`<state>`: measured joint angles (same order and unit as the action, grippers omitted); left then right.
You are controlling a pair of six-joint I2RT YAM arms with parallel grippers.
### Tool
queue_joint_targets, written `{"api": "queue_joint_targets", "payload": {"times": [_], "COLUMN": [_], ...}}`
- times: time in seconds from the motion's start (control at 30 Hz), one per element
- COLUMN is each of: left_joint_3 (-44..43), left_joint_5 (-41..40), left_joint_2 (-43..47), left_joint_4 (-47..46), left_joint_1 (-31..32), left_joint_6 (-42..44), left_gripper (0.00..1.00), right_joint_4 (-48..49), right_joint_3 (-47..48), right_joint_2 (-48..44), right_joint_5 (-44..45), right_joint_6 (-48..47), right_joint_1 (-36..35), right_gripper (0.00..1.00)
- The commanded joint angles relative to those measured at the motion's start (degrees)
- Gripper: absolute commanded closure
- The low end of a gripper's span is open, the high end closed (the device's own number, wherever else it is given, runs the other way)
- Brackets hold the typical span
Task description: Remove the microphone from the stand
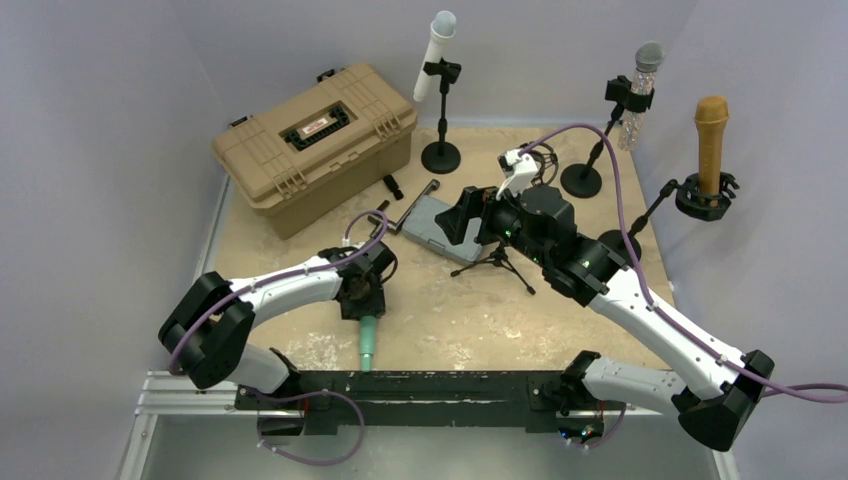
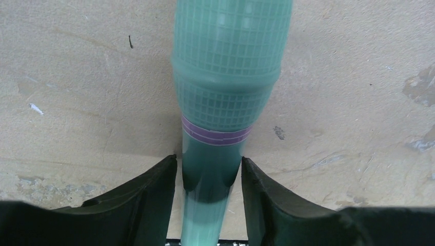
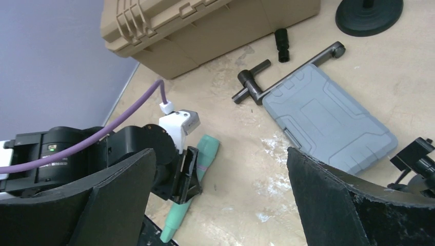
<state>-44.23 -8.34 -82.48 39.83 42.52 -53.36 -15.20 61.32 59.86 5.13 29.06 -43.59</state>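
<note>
A teal-green microphone (image 1: pixel 367 345) lies flat on the table, near its front edge. In the left wrist view the microphone (image 2: pixel 225 92) has a mesh head and a purple band. My left gripper (image 1: pixel 362 305) straddles its handle. The left gripper (image 2: pixel 209 169) is open, with a narrow gap on each side of the handle. My right gripper (image 1: pixel 468 222) is wide open and empty above the small black tripod stand (image 1: pixel 497 262). The right wrist view shows the microphone (image 3: pixel 205 154), the right gripper (image 3: pixel 220 169) and the stand's clip (image 3: pixel 418 159).
A tan hard case (image 1: pixel 315 145) stands at the back left. A grey flat case (image 3: pixel 328 125) and a black T-handle tool (image 3: pixel 261 89) lie mid-table. Three other microphones stand on stands at the back: white (image 1: pixel 437 55), clear (image 1: pixel 645 85), tan (image 1: pixel 711 130).
</note>
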Motion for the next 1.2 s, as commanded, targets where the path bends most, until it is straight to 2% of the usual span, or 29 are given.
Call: {"api": "queue_joint_targets", "payload": {"times": [0.0,0.13,0.43,0.63,0.73,0.87,0.93,1.03,1.17], "left_joint_3": [0.37,-0.08,-2.02,-3.85,-3.52,-4.63,-5.71,-9.57,-18.52], "left_joint_5": [-0.86,-1.23,-1.58,-0.94,0.18,2.00,4.96,12.01,19.04], "left_joint_2": [1.05,3.49,10.70,17.08,21.93,28.15,31.34,34.70,35.79], "left_joint_4": [-1.43,-0.64,1.34,1.84,-0.57,-2.88,-4.86,-7.54,-5.88], "left_joint_1": [0.26,0.21,0.23,0.22,0.26,0.34,0.29,0.29,0.29], "left_joint_6": [-0.25,0.40,2.07,4.94,7.52,11.98,15.20,20.38,26.72], "left_gripper": [0.48,0.35,0.32,0.32,0.32,0.32,0.32,0.32,0.32], "right_joint_4": [-2.06,-6.84,-14.21,-16.58,-13.31,-3.56,2.01,5.67,13.72], "right_joint_3": [1.29,2.51,-1.26,-7.36,-11.04,-18.47,-21.79,-24.11,-28.25], "right_joint_2": [-0.71,-1.76,-10.38,-11.35,-11.25,-13.68,-15.55,-15.67,-13.51], "right_joint_5": [3.11,5.16,18.11,23.73,16.59,-4.59,-13.16,-19.09,-29.09], "right_joint_6": [-2.97,-4.87,-2.78,1.93,3.75,4.67,4.99,6.50,10.35], "right_joint_1": [-0.16,-0.11,-0.17,0.24,4.16,18.54,22.68,26.26,32.00], "right_gripper": [0.03,0.03,0.06,0.06,0.07,0.09,0.07,0.04,0.04]}}
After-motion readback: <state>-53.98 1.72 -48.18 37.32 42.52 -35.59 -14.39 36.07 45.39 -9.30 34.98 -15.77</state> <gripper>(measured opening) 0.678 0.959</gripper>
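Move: The microphone lies on the table in the left fingers, its middle about 2 cm back and at finger height. From that hand the black wrench is some 19 cm ahead and 5 cm right, the gray case 16 cm ahead and 15 cm right, both at table height. The tripod stand's pole is roughly 9 cm right, 1 cm ahead and 20 cm below the right hand, with the gray case 8 cm straight ahead of that hand, 29 cm down. The microphone comes free as the left fingers open wider around its handle; the left hand then climbs faster and faster, about 22 cm and slightly right, its fingers swinging from straight down to forward and right. The right hand, wide open, travels some 12 cm right and as far down towards the tripod stand's pole, turning clockwise and tipping down; contact with it can't be seen. ##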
